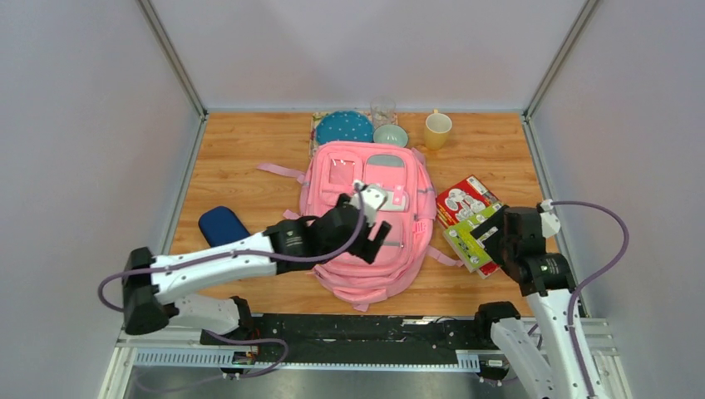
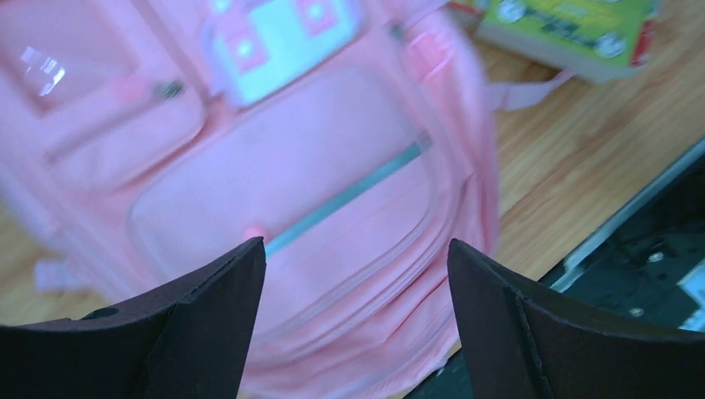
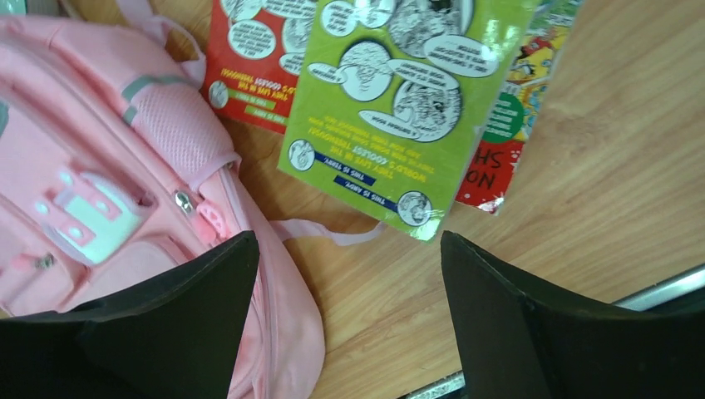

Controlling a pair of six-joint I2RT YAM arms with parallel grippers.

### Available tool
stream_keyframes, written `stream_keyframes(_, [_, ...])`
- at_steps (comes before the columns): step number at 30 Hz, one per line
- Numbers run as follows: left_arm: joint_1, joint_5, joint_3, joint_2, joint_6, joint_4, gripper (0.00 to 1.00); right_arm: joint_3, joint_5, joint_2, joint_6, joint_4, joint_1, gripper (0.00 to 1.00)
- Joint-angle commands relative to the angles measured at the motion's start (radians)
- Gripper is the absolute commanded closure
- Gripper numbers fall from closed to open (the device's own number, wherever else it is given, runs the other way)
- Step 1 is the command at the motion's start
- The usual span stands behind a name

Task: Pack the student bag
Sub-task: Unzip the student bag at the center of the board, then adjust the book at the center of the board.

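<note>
The pink student bag (image 1: 366,170) lies flat on the wooden table, front pockets up. My left gripper (image 1: 376,239) hovers over its lower front pocket. In the left wrist view the gripper (image 2: 356,245) is open, with only pink fabric (image 2: 316,191) and a grey zip line below the gap. My right gripper (image 1: 497,237) is above the table by the bag's right side. In the right wrist view it (image 3: 349,237) is open over bare wood, the bag's edge (image 3: 100,166) on its left. A green comic book (image 3: 399,108) lies on a red one (image 3: 249,66) just ahead.
A navy-blue zip pouch (image 1: 223,224) lies left of the bag. Behind the bag stand a blue dotted plate (image 1: 343,127), a pale bowl (image 1: 390,134), a clear glass (image 1: 382,112) and a yellow mug (image 1: 436,130). The black base rail (image 1: 357,332) runs along the near edge.
</note>
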Motion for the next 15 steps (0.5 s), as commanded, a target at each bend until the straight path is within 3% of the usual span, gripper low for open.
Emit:
stream_keyframes(1, [0.025, 0.27, 0.232, 0.27, 0.203, 0.222, 0.12, -0.006, -0.222, -0.006, -0.109, -0.006, -0.249, 0.16])
stream_keyframes(3, [0.072, 0.432, 0.297, 0.353, 0.183, 0.262, 0.12, -0.018, -0.259, -0.011, -0.115, -0.005, -0.341, 0.16])
stream_keyframes(9, [0.151, 0.69, 0.484, 0.653, 0.152, 0.357, 0.12, -0.07, -0.333, -0.031, -0.134, -0.017, -0.547, 0.16])
stream_keyframes(15, [0.184, 0.875, 0.714, 0.9, 0.154, 0.392, 0.12, -0.068, -0.382, -0.068, -0.112, -0.028, -0.632, 0.16])
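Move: The pink zipper pull on the bag's right side lies about 15 cm to the right of my left hand, 6 cm ahead and 10 cm below. The white charm on the bag front is some 7 cm right and 11 ahead; the green book lies about 31 cm right and 6 ahead, the red book 27 right and 14 ahead, both on the table. From my right hand that pull is about 17 cm left, 6 ahead and 6 below. I sweep my open, empty left hand quickly to the right, about 21 cm with some 6 cm forward, across above the bag towards its right side, first rising a touch, then sinking; the wrist swings clockwise some 25 degrees and tips further down. My right hand, also open, eases about 5 cm away to the right, sinking slightly as it turns clockwise. ##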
